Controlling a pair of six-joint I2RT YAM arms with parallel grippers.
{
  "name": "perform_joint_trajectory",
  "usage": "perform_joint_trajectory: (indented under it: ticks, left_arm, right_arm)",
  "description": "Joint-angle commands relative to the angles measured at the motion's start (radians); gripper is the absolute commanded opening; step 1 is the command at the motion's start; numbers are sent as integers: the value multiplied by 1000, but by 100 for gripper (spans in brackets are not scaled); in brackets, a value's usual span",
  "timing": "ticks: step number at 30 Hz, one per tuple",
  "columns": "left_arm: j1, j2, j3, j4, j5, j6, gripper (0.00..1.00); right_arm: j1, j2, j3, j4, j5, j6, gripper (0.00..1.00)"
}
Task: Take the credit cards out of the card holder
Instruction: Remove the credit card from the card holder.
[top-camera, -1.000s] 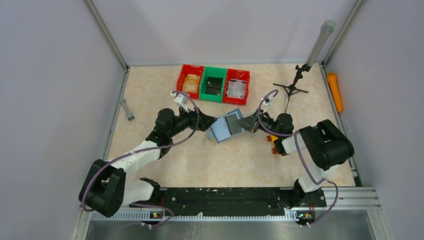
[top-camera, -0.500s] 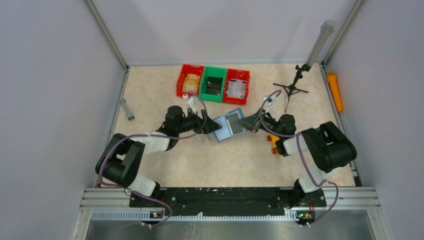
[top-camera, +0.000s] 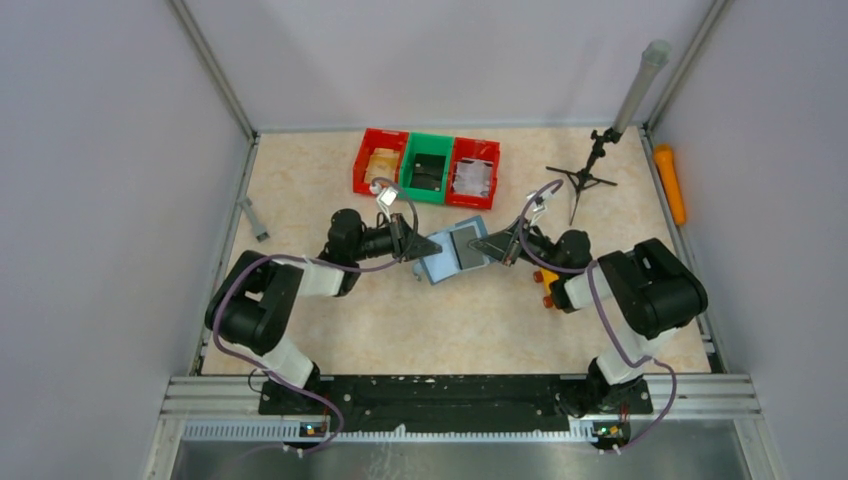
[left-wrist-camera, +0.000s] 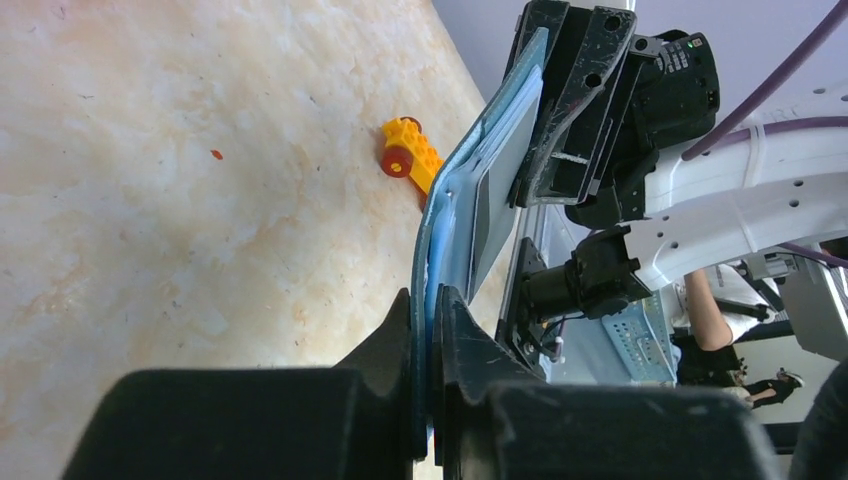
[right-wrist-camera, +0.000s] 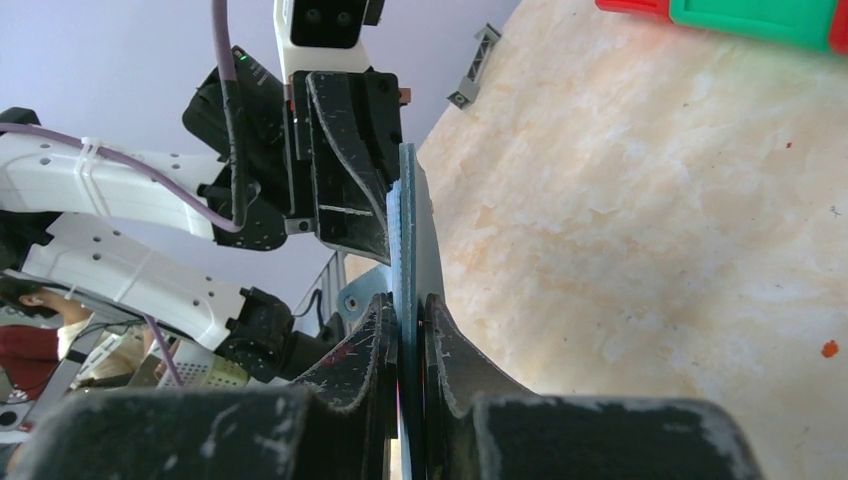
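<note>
The card holder (top-camera: 441, 264) hangs open above the table between both arms, teal outside and pale blue inside. A dark grey credit card (top-camera: 467, 248) lies in its right half and shows as a grey slab (left-wrist-camera: 497, 195) in the left wrist view. My left gripper (top-camera: 425, 248) is shut on the holder's left edge (left-wrist-camera: 450, 220), its jaws (left-wrist-camera: 432, 320) pinching the teal sheet. My right gripper (top-camera: 487, 245) is shut on the opposite edge (right-wrist-camera: 408, 220), jaws (right-wrist-camera: 408, 330) tight on it. Whether the card's end is pinched there too, I cannot tell.
Two red bins (top-camera: 380, 160) (top-camera: 474, 172) flank a green bin (top-camera: 428, 170) at the back. A black tripod stand (top-camera: 583, 180) and an orange cylinder (top-camera: 669, 183) sit far right. A yellow-orange toy block (left-wrist-camera: 412, 160) lies near the right arm. A grey bracket (top-camera: 255, 218) lies at the left.
My left arm swung in toward the card holder, and its open gripper closed on the holder's left edge. The right gripper kept its hold and place.
</note>
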Motion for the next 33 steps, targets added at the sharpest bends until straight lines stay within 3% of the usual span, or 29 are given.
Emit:
perform_joint_trajectory:
  ticks: [1, 12, 16, 23, 31, 33]
  left_arm:
    - [32, -48, -9, 62, -20, 0, 0]
    - [37, -88, -15, 16, -40, 34, 0]
    - [40, -121, -13, -53, -72, 75, 0]
    - [42, -162, 40, -341, -162, 208, 0]
    - [41, -162, 56, -376, -157, 225, 0]
    - [40, -164, 59, -385, -156, 229, 0]
  right_arm:
    - [9, 18, 47, 72, -57, 9, 0]
    - [62, 44, 103, -42, -80, -50, 1]
    - [61, 31, 98, -69, -69, -70, 23]
    - [23, -19, 53, -111, 1, -108, 36]
    - [23, -11, 56, -103, 0, -106, 37]
    - [23, -11, 56, -107, 0, -110, 29]
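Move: Between the closed fingers of both hands, the card holder hangs open, with the grey card in its right half. The card's middle lies some 6 cm to the left hand's right, about level front to back, and roughly 1 cm back and 1 cm left of the right hand, near its height. The green tray is about 16 cm ahead and 9 cm left of the right hand, the red tray beside it 16 cm straight ahead, the toy car 18 cm right and 9 cm back, all on the table some 12 cm below. Keeping its pinch on the holder, the left hand carries it about 3 cm left and slightly forward, then down some 2 cm, its fingers dipping and swinging counter-clockwise by about 10 degrees each. The right hand follows left for 2 cm still gripping, then opens to about a third, letting go of the holder's right part, and sinks 2 cm while easing back right about 1 cm. ##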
